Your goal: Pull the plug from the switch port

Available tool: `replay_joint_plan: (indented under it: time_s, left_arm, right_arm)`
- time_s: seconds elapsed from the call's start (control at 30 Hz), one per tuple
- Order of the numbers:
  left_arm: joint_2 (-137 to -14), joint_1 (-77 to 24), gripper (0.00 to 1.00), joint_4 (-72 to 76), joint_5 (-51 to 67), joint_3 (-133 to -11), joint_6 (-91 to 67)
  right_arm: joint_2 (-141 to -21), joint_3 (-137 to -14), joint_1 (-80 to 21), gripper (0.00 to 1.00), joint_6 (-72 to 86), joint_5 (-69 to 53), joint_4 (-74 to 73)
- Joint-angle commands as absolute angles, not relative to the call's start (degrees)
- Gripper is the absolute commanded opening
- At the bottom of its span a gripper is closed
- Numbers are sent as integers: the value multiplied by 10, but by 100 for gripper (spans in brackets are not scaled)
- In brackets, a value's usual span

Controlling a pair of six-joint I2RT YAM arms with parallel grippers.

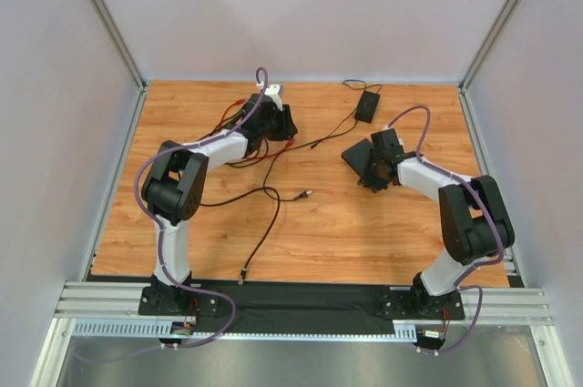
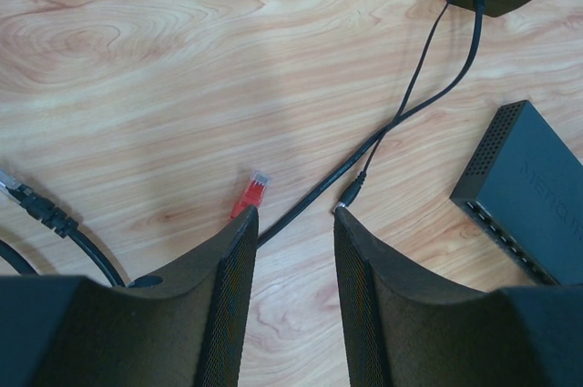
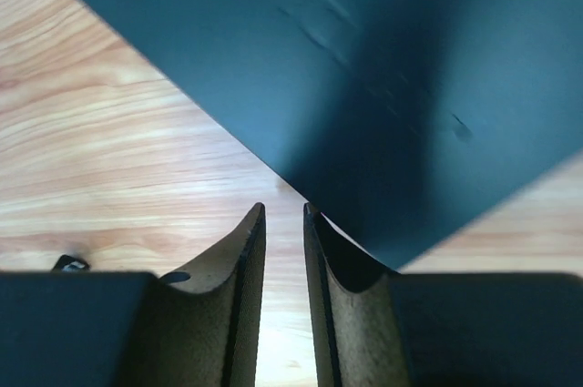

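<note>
The switch, a flat matte-black box, lies right of the table's middle. In the left wrist view the switch shows its row of sockets along its lower edge, and I see no cable in them. A red plug lies loose on the wood just beyond my left gripper, which is open and empty. The switch's flat face fills the right wrist view, and its corner overlaps the outer side of the right finger. My right gripper has a narrow gap with only wood showing in it.
A smaller black adapter brick sits behind the switch; its thin cord ends in a barrel plug near my left fingertips. Black and red cables trail across the middle of the table. Grey walls enclose the table's sides and back.
</note>
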State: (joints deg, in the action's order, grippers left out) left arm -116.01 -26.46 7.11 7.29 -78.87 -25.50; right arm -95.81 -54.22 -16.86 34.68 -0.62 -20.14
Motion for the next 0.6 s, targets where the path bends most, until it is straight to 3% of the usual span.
replay_joint_plan:
  time_s: [0.0, 0.23, 0.57]
  left_arm:
    - [-1129, -261, 47, 104, 86, -782, -263]
    - [-1131, -260, 47, 106, 97, -780, -268]
    - [-1134, -250, 47, 114, 119, -780, -280]
  right_arm:
    - [-910, -512, -143, 24, 359, 53, -190]
    - [-909, -495, -120, 25, 368, 122, -169]
    - [-971, -574, -65, 25, 363, 172, -176]
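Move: The switch's middle is about 5 cm ahead of the right gripper and 2 cm to its right, its lower left long side at the fingertips. The power adapter lies some 24 cm straight ahead, the thin barrel plug about 12 cm ahead and 14 cm left, and a black cable plug 2 cm back and 14 cm left. From the left gripper the switch is roughly 19 cm right, 7 cm back and 8 cm lower. Sweep the right gripper about 9 cm to the right, low over the table, bowing back a centimetre before easing slightly forward. Keep the barely parted fingertips against the switch's near long side, pushing its near end rightward, while the wrist turns some 15 degrees clockwise and leans left side down. ##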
